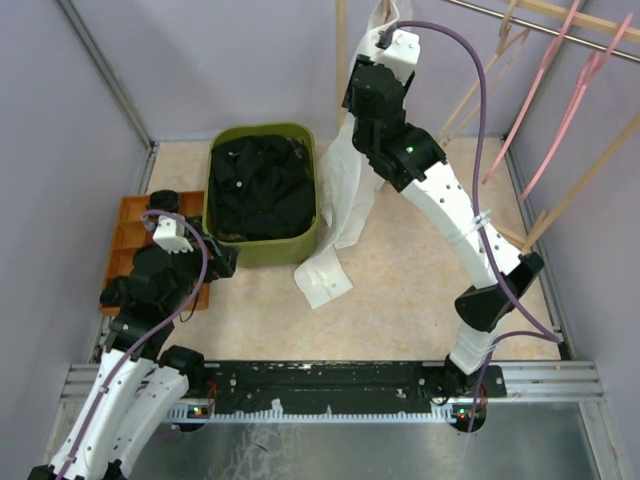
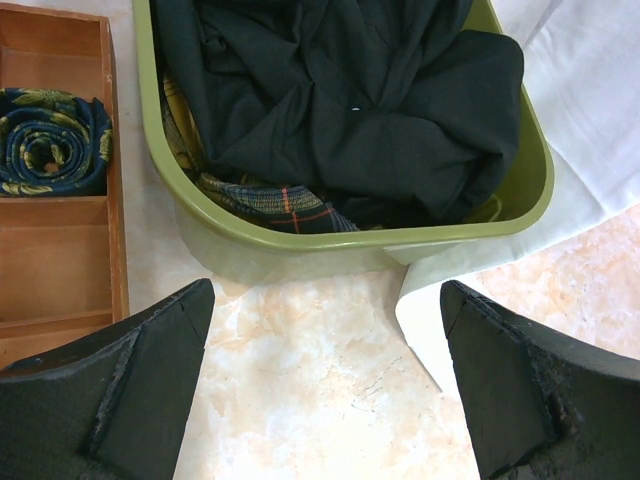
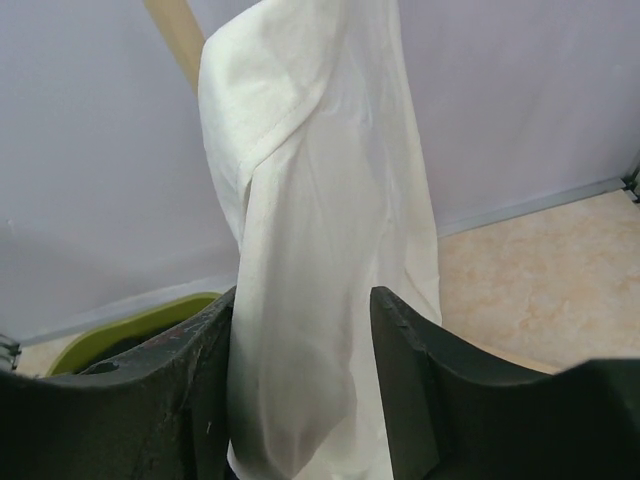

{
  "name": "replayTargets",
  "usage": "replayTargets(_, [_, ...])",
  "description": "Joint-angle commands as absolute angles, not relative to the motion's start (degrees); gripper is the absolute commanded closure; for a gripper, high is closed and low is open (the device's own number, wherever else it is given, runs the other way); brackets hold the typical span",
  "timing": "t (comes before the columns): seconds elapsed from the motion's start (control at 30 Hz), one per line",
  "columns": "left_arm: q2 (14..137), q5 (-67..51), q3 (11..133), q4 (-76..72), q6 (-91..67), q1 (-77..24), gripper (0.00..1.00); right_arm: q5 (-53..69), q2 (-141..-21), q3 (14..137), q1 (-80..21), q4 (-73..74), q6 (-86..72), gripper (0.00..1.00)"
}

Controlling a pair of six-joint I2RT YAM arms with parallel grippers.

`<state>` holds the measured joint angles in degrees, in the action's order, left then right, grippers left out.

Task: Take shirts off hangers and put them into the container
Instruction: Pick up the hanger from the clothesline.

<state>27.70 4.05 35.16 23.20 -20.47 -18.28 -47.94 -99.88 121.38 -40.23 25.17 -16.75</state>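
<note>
A cream shirt (image 1: 350, 195) hangs from the top of the top view, its cuff lying on the table beside the container (image 1: 311, 232). My right gripper (image 1: 384, 27) is high up at the shirt's top. In the right wrist view the shirt (image 3: 320, 200) hangs between the right gripper's (image 3: 303, 292) half-closed jaws, brushing the left finger, with loose cloth passing behind the right finger. A wooden hanger arm (image 3: 175, 35) shows above. The olive container (image 2: 300, 240) holds a black shirt (image 2: 350, 100) over a plaid one (image 2: 270, 195). My left gripper (image 2: 325, 290) is open and empty, low in front of the container.
Pink hangers (image 1: 560, 100) and beige hangers (image 1: 480, 90) hang from a rail (image 1: 540, 25) at the back right. An orange compartment tray (image 2: 60, 270) with a rolled patterned cloth (image 2: 50, 140) sits left of the container. Walls close in on three sides.
</note>
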Motion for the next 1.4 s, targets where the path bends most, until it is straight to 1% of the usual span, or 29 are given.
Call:
replayTargets(0.0, [27.9,3.3,35.4,22.3,-19.4,-18.4,0.01,-47.5,-99.0,123.1,-39.1,25.1,-17.0,0.48])
replayTargets(0.07, [27.9,3.3,35.4,22.3,-19.5,-18.4,0.01,-46.6,-99.5,123.5,-38.9,25.9,-17.1,0.51])
replayTargets(0.17, [27.9,3.4,35.4,22.3,-19.5,-18.3,0.01,-46.8,-98.5,121.6,-38.9,24.6,-15.8,0.65])
replayTargets(0.27, [28.0,3.2,35.4,22.3,-19.4,-18.4,0.01,-47.2,-96.3,117.3,-38.9,20.2,-13.3,0.78])
replayTargets(0.37, [28.2,3.2,35.4,22.4,-19.4,-18.4,0.01,-47.5,-93.0,112.8,-38.9,15.0,-9.4,0.83])
replayTargets(0.43, [28.0,3.4,35.4,22.4,-19.5,-18.4,0.01,-47.8,-90.7,108.2,-38.9,8.5,-4.4,0.86])
replayTargets(0.53, [28.1,3.3,35.4,22.4,-19.5,-18.4,0.01,-48.7,-88.1,102.5,-38.8,0.0,0.7,0.98])
replayTargets(0.57, [28.2,3.4,35.4,22.4,-19.5,-18.4,0.01,-48.6,-87.6,101.5,-38.9,-1.7,1.7,1.0])
replayTargets(0.73, [28.6,3.3,35.4,22.5,-19.4,-18.4,0.01,-46.9,-87.0,101.7,-38.8,-2.7,4.1,1.0])
replayTargets(0.97, [29.0,3.4,35.4,22.7,-19.5,-18.3,0.01,-45.3,-84.7,101.0,-38.9,-0.4,1.6,1.0])
replayTargets(1.37, [29.8,3.2,35.5,22.7,-19.5,-18.3,0.01,-46.4,-80.8,101.7,-38.8,1.2,1.1,1.0])
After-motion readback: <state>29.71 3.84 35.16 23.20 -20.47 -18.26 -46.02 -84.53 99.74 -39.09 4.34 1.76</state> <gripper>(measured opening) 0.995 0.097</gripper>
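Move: The upper part of the white shirt already hangs between the right hand's half-open fingers, some 2 cm ahead, level and centred. The green container lies about 25 cm left, 5 cm back and 38 cm below; an empty wooden hanger hangs roughly 17 cm right, 5 cm ahead, about level. From the left hand that shirt part is some 22 cm ahead, 30 cm right and 24 cm above. Right fingers shut on the white shirt between them, then draw it about 5 cm right, back and up. ##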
